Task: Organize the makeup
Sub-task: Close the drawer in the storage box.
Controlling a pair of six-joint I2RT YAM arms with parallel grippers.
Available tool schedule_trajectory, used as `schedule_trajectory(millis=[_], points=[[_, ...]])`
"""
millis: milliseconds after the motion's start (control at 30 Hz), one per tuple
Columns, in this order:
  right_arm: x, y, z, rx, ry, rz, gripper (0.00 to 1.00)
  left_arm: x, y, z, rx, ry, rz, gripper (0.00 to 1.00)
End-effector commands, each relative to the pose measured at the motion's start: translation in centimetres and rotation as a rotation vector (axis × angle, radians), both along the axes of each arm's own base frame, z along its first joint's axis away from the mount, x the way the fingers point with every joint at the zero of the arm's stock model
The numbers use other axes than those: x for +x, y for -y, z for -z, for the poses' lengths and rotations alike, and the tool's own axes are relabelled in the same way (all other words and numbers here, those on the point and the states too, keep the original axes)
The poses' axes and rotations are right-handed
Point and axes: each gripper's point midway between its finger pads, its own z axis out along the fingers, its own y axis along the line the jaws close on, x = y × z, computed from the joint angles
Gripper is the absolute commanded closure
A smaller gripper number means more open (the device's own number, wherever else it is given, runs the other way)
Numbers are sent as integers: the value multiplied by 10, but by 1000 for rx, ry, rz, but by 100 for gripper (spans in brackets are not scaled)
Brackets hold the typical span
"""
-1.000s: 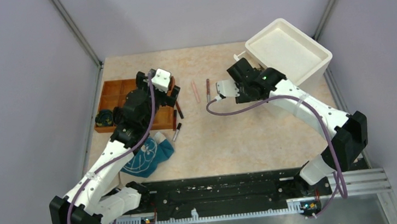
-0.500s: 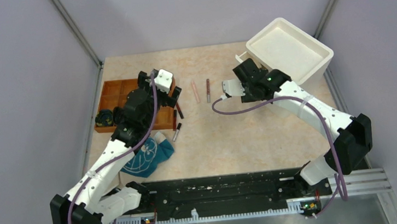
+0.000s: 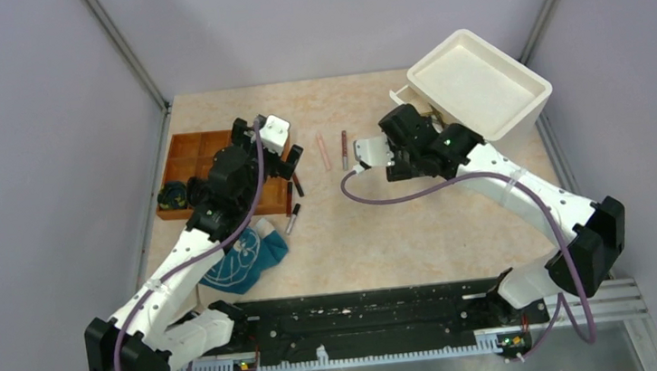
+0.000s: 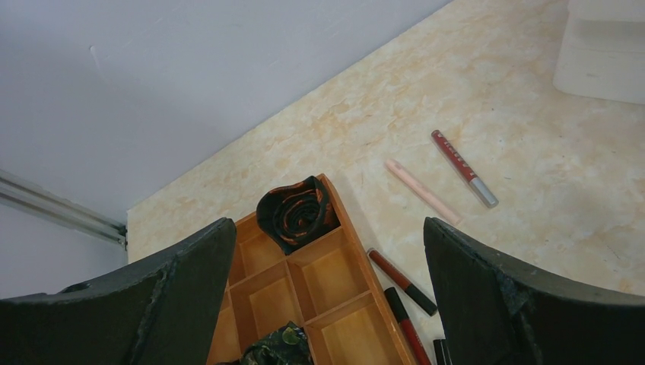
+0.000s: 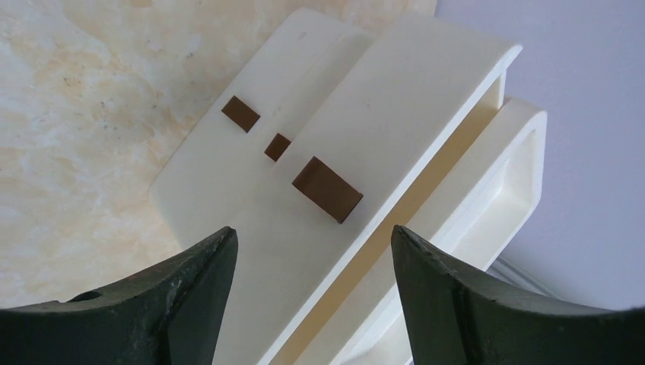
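Note:
A pink pencil [image 3: 323, 151] [image 4: 422, 190] and a dark red pencil with a silver end [image 3: 344, 148] [image 4: 462, 167] lie side by side mid-table. Dark red and black tubes [image 3: 296, 185] [image 4: 401, 281] rest against the right side of the orange divided tray [image 3: 190, 149] [image 4: 304, 293]. Another black tube [image 3: 292, 216] lies nearer. My left gripper [image 3: 267, 146] [image 4: 327, 228] hangs open above the tray's right end, holding nothing. Over by the left corner of the white box [image 3: 478, 80] [image 5: 395, 122], my right gripper [image 3: 414, 121] [image 5: 312, 230] is open and empty.
A rolled dark cloth [image 4: 295, 213] fills one tray compartment, and another dark roll [image 3: 173, 196] sits at the tray's left. A teal patterned cloth [image 3: 246, 259] lies near the left arm. The white box's drawer is partly pulled out. Walls close in on both sides.
My right gripper has opened wider and drawn slightly back from the white box corner, its arm swinging right. The box has shifted a little. The left arm has barely moved.

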Motion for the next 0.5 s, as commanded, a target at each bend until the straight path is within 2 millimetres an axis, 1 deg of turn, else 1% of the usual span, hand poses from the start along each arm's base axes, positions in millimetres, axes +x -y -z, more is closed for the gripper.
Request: schedule_trajectory(millis=[0,133,267,367,467], points=[[-7,-18,-10,91,41,-27,26,1,0,-17,-15,47,0,1],[-12,-27,13,102,-36,-55,28,1,-10,-21,-32,71,-52,1],[-12,-28,38,66,-97,-39,29,0,-15,-27,-46,87,-70,1],[-3,-17,50,12,-98,18,30,-2,-14,-27,-48,87,-65,1],[8,1,51,-34,-83,90,31,-3,-15,-28,-49,88,-63,1]])
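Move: The top drawer's front still sticks out of the storage box about 5 cm right of the right hand, 3 cm ahead and 4 cm lower. The box's top tray is centred some 15 cm right and 11 cm ahead, nearly level in height; the closed middle drawer's front sits about 8 cm right, 5 cm ahead and 11 cm down. From the left hand, the top drawer's front is roughly 34 cm right, level fore and aft, 9 cm lower. The partly open top drawer is left alone while the right hand, already clear of its front, backs off about 2 cm more to the left and then sinks nearly 5 cm, down beside the drawer front. The hand tips some 5 degrees further down, its fingers staying well apart. ##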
